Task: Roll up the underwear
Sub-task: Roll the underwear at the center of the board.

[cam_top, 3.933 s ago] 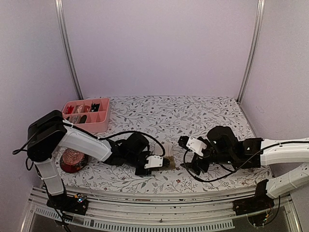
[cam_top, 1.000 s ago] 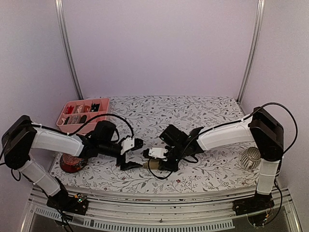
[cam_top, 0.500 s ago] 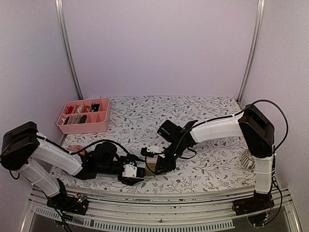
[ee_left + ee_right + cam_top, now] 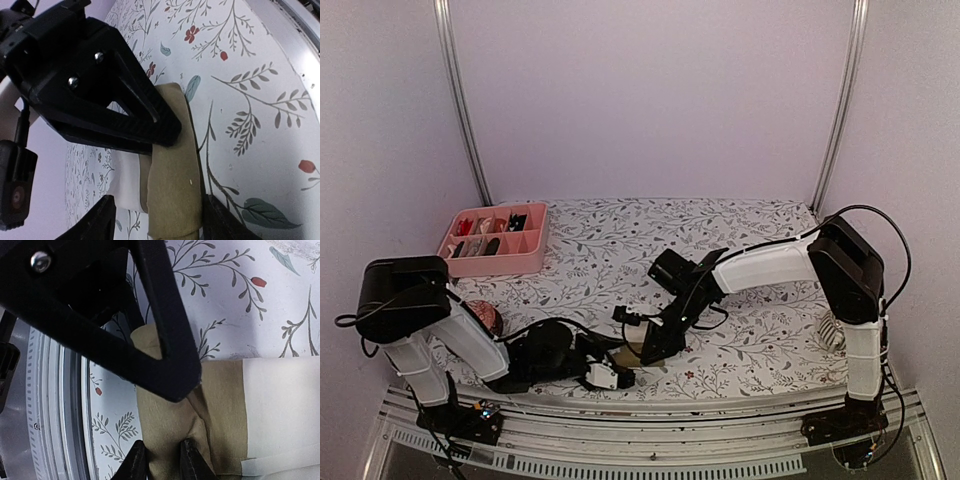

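The tan-beige underwear [image 4: 631, 352] lies partly rolled near the table's front edge, its pale band [image 4: 280, 405] flat beside the roll. My right gripper [image 4: 162, 462] is partly closed around a fold of the tan cloth [image 4: 170, 420], reaching in from the right [image 4: 650, 345]. My left gripper [image 4: 165, 225] comes in low from the left [image 4: 608, 376]. Its jaws straddle the tan roll [image 4: 172, 185]: one finger [image 4: 225, 220] touches the roll's side, while the other [image 4: 105, 220] stands off past the pale band [image 4: 127, 180]. Each wrist view shows the other gripper's black finger pressed on the cloth.
A pink divided tray [image 4: 525, 262] with small items stands at the back left. A red round tin [image 4: 488, 318] sits behind the left arm, and a white ribbed object [image 4: 832, 330] is at the right. The table's metal front rail [image 4: 50, 390] runs close to the roll.
My left arm has swung down to the near edge, and its jaws have opened around the tan roll. The right gripper has come down and partly closed around the cloth.
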`<action>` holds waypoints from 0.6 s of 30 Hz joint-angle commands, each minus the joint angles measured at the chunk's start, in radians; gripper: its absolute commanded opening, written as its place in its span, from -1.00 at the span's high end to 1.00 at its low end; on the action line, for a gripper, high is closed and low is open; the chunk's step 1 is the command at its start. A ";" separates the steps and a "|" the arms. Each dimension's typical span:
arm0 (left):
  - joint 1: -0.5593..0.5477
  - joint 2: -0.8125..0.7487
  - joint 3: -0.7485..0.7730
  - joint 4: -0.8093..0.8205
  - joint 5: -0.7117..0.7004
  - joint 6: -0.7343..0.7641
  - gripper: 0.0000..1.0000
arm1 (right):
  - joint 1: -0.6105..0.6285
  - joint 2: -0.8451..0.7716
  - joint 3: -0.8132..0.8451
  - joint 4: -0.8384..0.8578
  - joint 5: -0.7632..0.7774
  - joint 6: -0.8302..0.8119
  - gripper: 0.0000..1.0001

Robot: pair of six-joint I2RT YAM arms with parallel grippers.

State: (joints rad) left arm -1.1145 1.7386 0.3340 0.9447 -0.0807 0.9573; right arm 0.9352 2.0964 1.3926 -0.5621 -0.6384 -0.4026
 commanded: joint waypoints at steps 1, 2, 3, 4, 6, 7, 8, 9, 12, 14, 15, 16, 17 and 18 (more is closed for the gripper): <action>-0.045 0.037 -0.033 0.053 -0.044 0.066 -0.18 | -0.001 0.060 -0.024 -0.100 0.032 0.010 0.53; -0.051 0.046 -0.032 0.054 -0.050 0.075 -0.14 | -0.004 0.062 -0.024 -0.099 0.033 0.011 0.53; -0.056 0.056 -0.031 0.060 -0.060 0.082 -0.09 | -0.004 0.062 -0.024 -0.099 0.032 0.011 0.53; -0.060 0.068 -0.031 0.069 -0.069 0.089 -0.06 | -0.004 0.062 -0.024 -0.100 0.032 0.011 0.53; -0.067 0.092 -0.033 0.092 -0.085 0.103 0.03 | -0.005 0.062 -0.024 -0.099 0.031 0.011 0.53; -0.072 0.104 -0.034 0.105 -0.092 0.109 0.11 | -0.006 0.062 -0.024 -0.100 0.031 0.011 0.53; -0.077 0.114 -0.034 0.114 -0.101 0.114 0.19 | -0.005 0.062 -0.023 -0.099 0.032 0.011 0.53; -0.081 0.126 -0.033 0.126 -0.109 0.118 0.30 | -0.005 0.062 -0.023 -0.099 0.031 0.011 0.53; -0.089 0.153 -0.029 0.151 -0.132 0.128 0.72 | -0.007 0.061 -0.024 -0.099 0.035 0.013 0.53; -0.090 0.165 -0.027 0.163 -0.144 0.125 1.00 | -0.007 0.053 -0.026 -0.099 0.048 0.016 0.53; -0.089 0.166 -0.022 0.160 -0.145 0.121 1.00 | -0.007 0.046 -0.030 -0.098 0.058 0.019 0.53; -0.088 0.165 -0.018 0.152 -0.146 0.115 1.00 | -0.007 0.037 -0.034 -0.095 0.069 0.019 0.52; -0.087 0.159 -0.012 0.136 -0.140 0.102 1.00 | -0.007 0.022 -0.040 -0.089 0.082 0.023 0.50; -0.086 0.149 -0.003 0.108 -0.130 0.087 1.00 | -0.006 0.004 -0.049 -0.083 0.093 0.027 0.47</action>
State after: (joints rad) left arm -1.1912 1.8683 0.3134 1.1221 -0.2119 1.0756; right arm 0.9291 2.0975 1.3933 -0.5682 -0.6418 -0.3958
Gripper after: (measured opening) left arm 0.042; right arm 0.245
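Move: The underwear roll's left end lies practically between the left hand's open fingers, about 1 cm back, 1 cm to the right and 1 cm lower. From there the roll runs right towards the other gripper; its loose white panel is some 5 cm ahead of the left hand and 2 cm to its right, and the board's near edge about 7 cm straight back. From the right hand that left end is roughly 6 cm to the left, level fore and aft, 1 cm below. The left fingers, already straddling the roll's left end, shut on it and pinch the khaki cloth, going from well over half open to nearly closed. Meanwhile that hand settles about 1.5 cm down and a little under 1 cm back, its wrist turning some 10 degrees; the right hand stays put with its fingers still set about the roll. ##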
